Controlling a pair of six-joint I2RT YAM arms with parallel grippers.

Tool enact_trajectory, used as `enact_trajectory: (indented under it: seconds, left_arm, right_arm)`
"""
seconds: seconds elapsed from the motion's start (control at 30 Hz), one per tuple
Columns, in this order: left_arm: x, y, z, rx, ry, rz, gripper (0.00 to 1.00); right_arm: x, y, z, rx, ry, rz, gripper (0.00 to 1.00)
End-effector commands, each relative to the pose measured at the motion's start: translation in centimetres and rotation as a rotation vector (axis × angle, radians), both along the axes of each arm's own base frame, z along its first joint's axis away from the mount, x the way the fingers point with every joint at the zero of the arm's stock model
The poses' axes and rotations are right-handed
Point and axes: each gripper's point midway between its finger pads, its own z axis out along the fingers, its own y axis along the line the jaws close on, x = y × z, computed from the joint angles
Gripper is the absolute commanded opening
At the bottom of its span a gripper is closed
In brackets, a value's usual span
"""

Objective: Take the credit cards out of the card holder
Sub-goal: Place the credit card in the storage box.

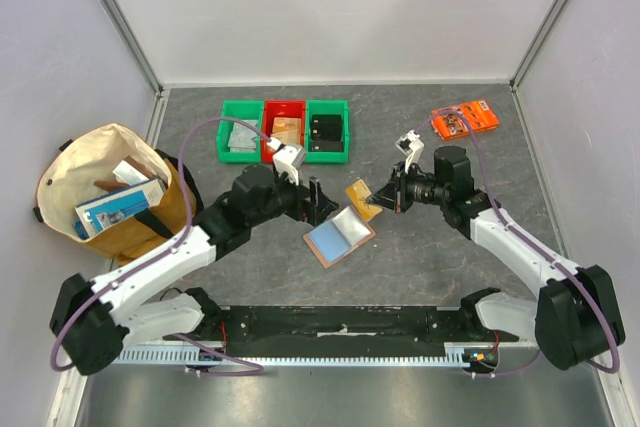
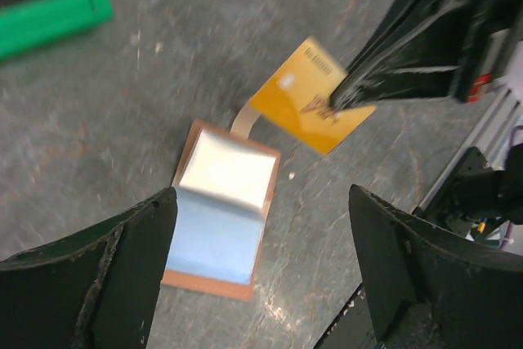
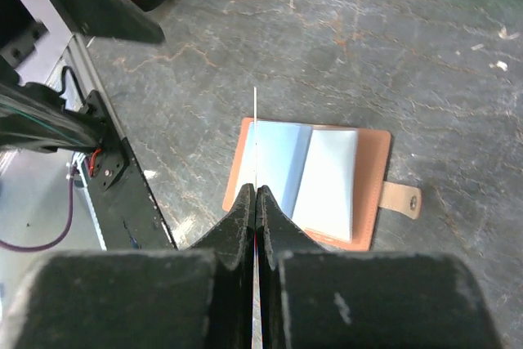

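The card holder (image 1: 339, 237) lies open on the grey table, brown leather rim with light blue and whitish panels (image 2: 222, 214), its tab (image 3: 400, 199) pointing away. My left gripper (image 1: 318, 202) hovers over it, open, with nothing between its fingers (image 2: 261, 195). Just right of it, my right gripper (image 1: 385, 197) is shut on a golden-tan credit card (image 1: 363, 197), held above the table beside the holder (image 2: 310, 96). In the right wrist view the card (image 3: 255, 136) shows edge-on between the shut fingertips (image 3: 257, 191), with the card holder (image 3: 327, 177) below.
Green and red bins (image 1: 285, 130) at the back hold grey, tan and black cards. An orange printed packet (image 1: 464, 118) lies at the back right. A cream bag (image 1: 110, 192) of items stands at the left. A green bin corner (image 2: 49, 2) is near my left gripper.
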Motion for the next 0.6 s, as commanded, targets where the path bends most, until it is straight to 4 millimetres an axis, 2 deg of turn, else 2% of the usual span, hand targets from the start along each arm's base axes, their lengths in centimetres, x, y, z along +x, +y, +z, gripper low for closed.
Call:
enact_trajectory:
  seconds: [0.0,0.07,0.13,0.27,0.47,0.53,0.57]
  left_arm:
    - [-0.8,0.4,6.0,0.034,-0.253,-0.157,0.93]
    - [-1.6,0.2,7.6,0.043,-0.308,-0.223,0.94]
    - [-2.6,0.0,8.5,0.054,-0.337,-0.306,0.93]
    - [-5.3,-1.1,9.2,0.059,-0.4,-0.535,0.92]
    - [-6.2,-1.4,9.3,0.071,-0.452,-0.637,0.92]
    - [-6.6,-1.5,9.3,0.07,-0.467,-0.672,0.9]
    - [-7.0,-1.6,9.1,0.066,-0.465,-0.694,0.86]
  right_arm:
    - [-1.2,0.9,4.3,0.048,-0.153,0.124,0.0]
    - [-2.0,1.4,5.2,0.066,-0.193,0.177,0.01]
    - [-2.9,1.8,6.2,0.082,-0.232,0.229,0.01]
    - [-4.9,3.1,7.6,0.111,-0.301,0.351,0.02]
    - [-7.4,4.6,8.6,0.137,-0.37,0.48,0.03]
    - [-8.0,4.9,8.8,0.143,-0.388,0.508,0.03]
    - [-8.3,5.2,8.9,0.146,-0.391,0.523,0.03]
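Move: The yellow credit card, held by its end in my right fingers, lies about 8 cm to the right of my open left hand, some 3 cm ahead and a little lower. The card holder rests on the table 16 cm below my left hand, 4 cm right and 2 cm back; the red storage box is about 22 cm ahead and 8 cm left. From my right hand, my left gripper is some 11 cm left, 2 cm back, at nearly the same height. I bring my two hands together in the air above the card holder: my right hand keeps its pinch on the card and carries it about 7 cm back, 6 cm up and some 4 cm left, swinging counter-clockwise. My left hand, staying wide open, rises first, then draws back some 5 cm, tipping upward and turning about 30 degrees clockwise to face the card. ##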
